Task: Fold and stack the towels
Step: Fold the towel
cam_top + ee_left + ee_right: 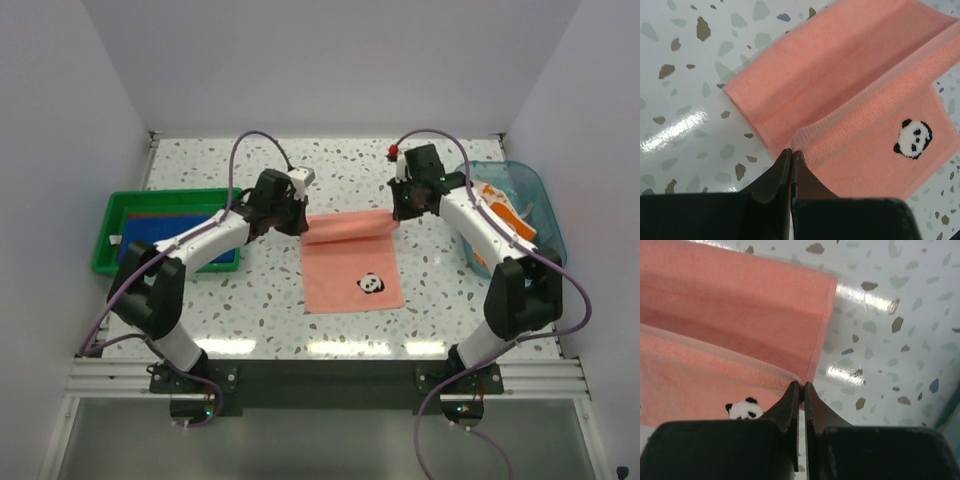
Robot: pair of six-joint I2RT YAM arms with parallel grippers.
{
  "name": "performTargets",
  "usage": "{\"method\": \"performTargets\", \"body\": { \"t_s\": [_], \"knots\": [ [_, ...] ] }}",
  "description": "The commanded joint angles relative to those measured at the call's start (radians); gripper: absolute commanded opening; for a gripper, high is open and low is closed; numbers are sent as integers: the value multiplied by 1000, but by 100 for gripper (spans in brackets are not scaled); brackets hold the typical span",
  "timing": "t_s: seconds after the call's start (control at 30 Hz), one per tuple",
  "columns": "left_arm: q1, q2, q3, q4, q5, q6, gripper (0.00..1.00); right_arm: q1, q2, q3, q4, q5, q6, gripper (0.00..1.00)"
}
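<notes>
A pink towel (pixel 352 265) with a small panda patch (pixel 370 284) lies at the table's middle, its far edge lifted and curled toward the near side. My left gripper (pixel 298 225) is shut on the lifted edge's left corner (pixel 799 139), and my right gripper (pixel 397 213) is shut on the right corner (pixel 801 385). In both wrist views the raised hem hangs over the flat part with the panda (pixel 913 138) (pixel 743 409). A blue towel (pixel 180 233) lies in the green tray (pixel 115 222) on the left. An orange towel (pixel 505 208) with white outlines sits in the clear blue tub (pixel 535 195) on the right.
White walls enclose the speckled table (pixel 220 300) on three sides. The tray stands close beside the left arm and the tub close beside the right arm. A white connector (pixel 302 178) sits on the left wrist, a red cap (pixel 394 152) on the right.
</notes>
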Motion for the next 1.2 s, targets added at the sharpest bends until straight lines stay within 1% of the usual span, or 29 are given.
{"method": "performTargets", "body": {
  "t_s": [0.0,0.17,0.3,0.43,0.63,0.9,1.0,1.17],
  "knots": [
    [-24,-92,-62,-23,-15,-53,0,3,-96,-72,-87,13,75,0],
    [-44,-129,-139,-32,-13,-79,0,17,-169,-233,-50,-21,107,0],
    [-44,-156,-180,-26,-30,-85,0,26,-178,-296,-29,-22,127,0],
    [-44,-156,-177,-32,-25,-80,0,26,-195,-307,-10,-18,139,0],
    [-56,-162,-159,-52,-4,-80,0,26,-216,-276,-13,8,147,0],
    [-61,-199,-122,-104,-19,-80,0,28,-256,-224,-62,30,138,0],
    [-72,-210,-133,-110,-18,-88,0,28,-276,-247,-67,25,150,0],
    [-94,-221,-208,-86,4,-114,0,28,-288,-328,-67,22,185,0]
  ]
}}
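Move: Pinched shut on the two corners of the pink towel's raised hem, the left hand has the towel's near left corner about 22 cm back and 10 cm below it. The right hand has the near right corner some 24 cm back, 2 cm right and 13 cm below. The panda patch lies about 14 cm back and 22 cm right of the left hand. The rounded far fold stands roughly 8 cm ahead of the right hand. Drawing the held hem back over the lower layer towards the towel's near edge, both arms keep their pinch. The left goes about 7 cm back, dipping 2 cm and rising again; the right goes some 9 cm back, sinks about 5 cm, then lifts roughly 4 cm. Both stall midway, the right's fingers tipping down some 10 degrees before easing partly up. ##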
